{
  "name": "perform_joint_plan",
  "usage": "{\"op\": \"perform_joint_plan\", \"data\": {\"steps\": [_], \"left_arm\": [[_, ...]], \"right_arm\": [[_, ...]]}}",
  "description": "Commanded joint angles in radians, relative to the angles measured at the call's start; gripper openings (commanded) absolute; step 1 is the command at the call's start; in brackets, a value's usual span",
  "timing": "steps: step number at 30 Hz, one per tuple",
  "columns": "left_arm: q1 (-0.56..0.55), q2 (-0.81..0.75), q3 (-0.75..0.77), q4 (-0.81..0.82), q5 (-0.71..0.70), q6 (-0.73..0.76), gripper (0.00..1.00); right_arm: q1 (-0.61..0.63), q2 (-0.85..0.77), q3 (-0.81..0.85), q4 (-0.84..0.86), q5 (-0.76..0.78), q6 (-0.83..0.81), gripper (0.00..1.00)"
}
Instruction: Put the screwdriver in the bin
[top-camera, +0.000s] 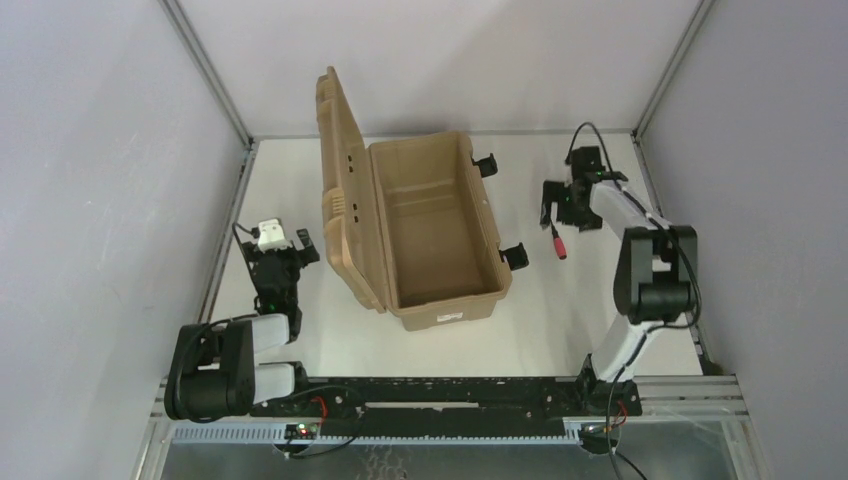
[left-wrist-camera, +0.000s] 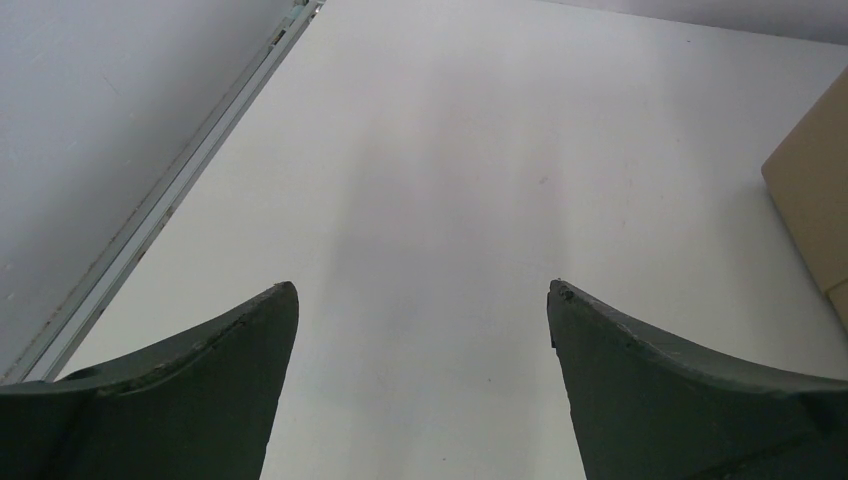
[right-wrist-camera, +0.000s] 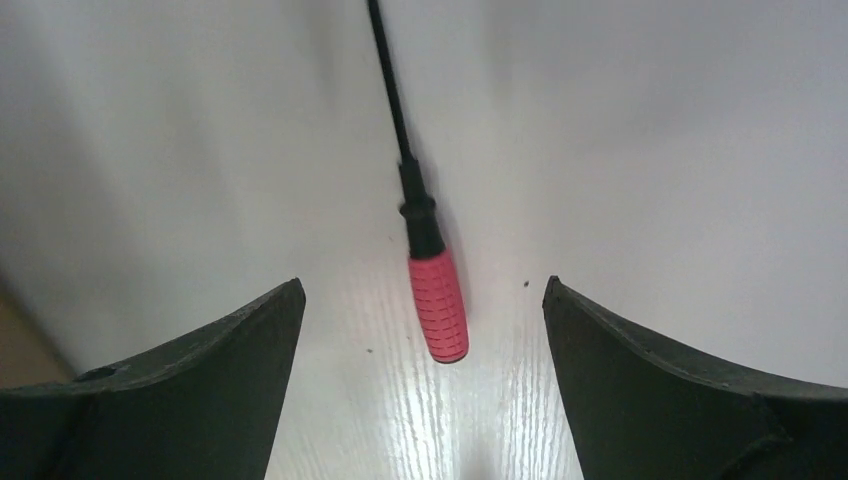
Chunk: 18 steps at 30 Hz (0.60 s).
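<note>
The screwdriver (top-camera: 557, 243) lies flat on the white table, right of the bin (top-camera: 430, 310). Its red ribbed handle (right-wrist-camera: 438, 305) is nearest the right wrist camera, and the dark thin shaft (right-wrist-camera: 388, 90) points away. My right gripper (right-wrist-camera: 422, 283) hovers over it, open, with the handle end between the wide-spread fingers and touching neither. From above, the right gripper (top-camera: 553, 208) sits just behind the screwdriver. The tan bin stands open, its lid (top-camera: 343, 190) tipped up to the left and its inside bare. My left gripper (top-camera: 285, 243) rests open left of the bin, holding nothing.
Black latches (top-camera: 485, 165) (top-camera: 514, 255) stick out from the bin's right side toward the screwdriver. A metal rail (left-wrist-camera: 170, 200) edges the table on the left. One tan corner of the bin (left-wrist-camera: 815, 190) shows at the right of the left wrist view.
</note>
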Motion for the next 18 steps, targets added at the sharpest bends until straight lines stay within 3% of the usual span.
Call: {"op": "perform_joint_plan", "data": {"steps": [1, 6, 11, 15, 16, 18], "left_arm": [[0.004, -0.001, 0.033, 0.060, 0.013, 0.019, 1.00], [0.004, -0.001, 0.032, 0.062, 0.013, 0.019, 1.00], [0.004, 0.000, 0.032, 0.063, 0.014, 0.019, 1.00], [0.004, 0.000, 0.032, 0.065, 0.013, 0.019, 1.00], [0.004, -0.001, 0.032, 0.066, 0.013, 0.019, 1.00], [0.004, 0.000, 0.032, 0.065, 0.012, 0.019, 1.00]], "right_arm": [[0.042, 0.118, 0.047, -0.197, 0.084, -0.020, 0.97], [0.048, 0.234, 0.048, -0.202, 0.107, -0.013, 0.87], [0.049, 0.275, 0.048, -0.185, 0.129, -0.003, 0.56], [0.047, 0.289, 0.052, -0.160, 0.142, -0.016, 0.54], [0.047, 0.297, 0.060, -0.166, 0.145, -0.018, 0.47], [0.050, 0.304, 0.075, -0.183, 0.166, -0.018, 0.13]]}}
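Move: The screwdriver's handle lies about 9 cm below the right hand and 4 cm back, roughly in line sideways. The bin's middle is some 28 cm to the right hand's left and 2 cm back; its nearer latch is about 10 cm left and 9 cm back, around hand height. From the idle left hand, the handle lies roughly 62 cm to the right, a couple of centimetres ahead and 10 cm below. Down and back, fast, the right hand plunges some 8 cm onto the screwdriver's handle while drawing back about 5 cm, its fingers tipping roughly 20 degrees steeper towards the table. It then stays low, easing barely a centimetre left as the wide-open fingers close and pinch the red grip from both sides. ##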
